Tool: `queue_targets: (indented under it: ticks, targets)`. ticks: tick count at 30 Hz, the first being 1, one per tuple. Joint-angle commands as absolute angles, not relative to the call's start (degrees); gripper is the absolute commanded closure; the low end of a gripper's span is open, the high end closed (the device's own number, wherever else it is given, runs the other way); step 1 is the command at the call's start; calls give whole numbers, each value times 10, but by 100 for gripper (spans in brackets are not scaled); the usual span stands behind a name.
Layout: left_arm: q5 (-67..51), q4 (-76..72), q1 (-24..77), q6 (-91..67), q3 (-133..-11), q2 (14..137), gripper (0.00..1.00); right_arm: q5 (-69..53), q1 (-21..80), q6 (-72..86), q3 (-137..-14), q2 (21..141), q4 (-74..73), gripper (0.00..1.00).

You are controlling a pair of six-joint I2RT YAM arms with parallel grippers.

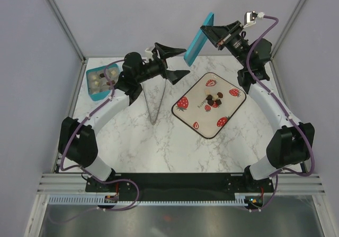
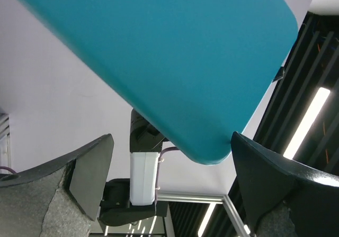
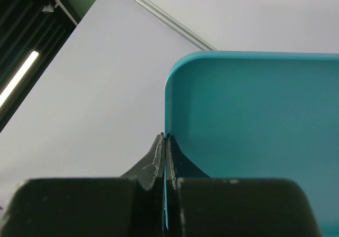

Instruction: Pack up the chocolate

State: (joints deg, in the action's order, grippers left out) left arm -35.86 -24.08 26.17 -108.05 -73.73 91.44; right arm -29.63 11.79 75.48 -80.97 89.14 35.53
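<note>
Chocolate pieces (image 1: 213, 100), dark brown and pale, lie in the middle of a square strawberry-print plate (image 1: 229, 115). More chocolates (image 1: 97, 80) sit in an open teal box (image 1: 88, 78) at the back left. My right gripper (image 1: 207, 32) is raised high at the back, shut on the edge of a flat teal lid (image 1: 198, 42) (image 3: 254, 131). My left gripper (image 1: 174, 62) stands open beside the lid's lower end. In the left wrist view the lid (image 2: 159, 52) fills the top, its corner hanging between the fingers (image 2: 91, 174), close to the right one.
Long thin metal tongs (image 1: 160, 94) lie on the marble table between the box and the plate. Pale walls and aluminium posts close in the back and sides. The right arm's white wrist camera (image 2: 144, 176) shows beyond the left fingers.
</note>
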Motion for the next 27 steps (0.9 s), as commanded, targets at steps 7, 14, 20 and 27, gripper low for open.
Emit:
queue_targets:
  ticks: [7, 14, 20, 27]
  targets:
    - [-303, -204, 273, -1145, -741, 896, 0, -280, 122, 738, -799, 863, 405, 100]
    - [-269, -235, 277, -1181, -728, 903, 2, -285, 131, 769, -721, 840, 456, 100]
    - [-248, -306, 277, -1202, -697, 918, 22, -301, 132, 751, -653, 788, 418, 100]
    - [-272, -392, 272, -1177, -675, 939, 57, -323, 133, 603, -617, 708, 215, 100]
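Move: Beyond the left hand's open fingers hangs the teal lid, pinched at its upper edge by the right hand; its middle is about 8 cm ahead and 5 cm right of the left hand, roughly level, the near corner almost between the fingers. From the right fingers the lid's middle lies 8 cm below and 1 cm left. The strawberry tray sits some 38 cm below the left hand, 2 cm back, 12 cm right. Keeping its pinch on the lid's edge, the right hand lowers the lid and then also draws it back, about 5 cm each way, bringing its near end to the left hand. The left hand edges forward 2 cm, tips down some 10 degrees and sinks about 5 cm, its fingers closing to about half open around that end. ##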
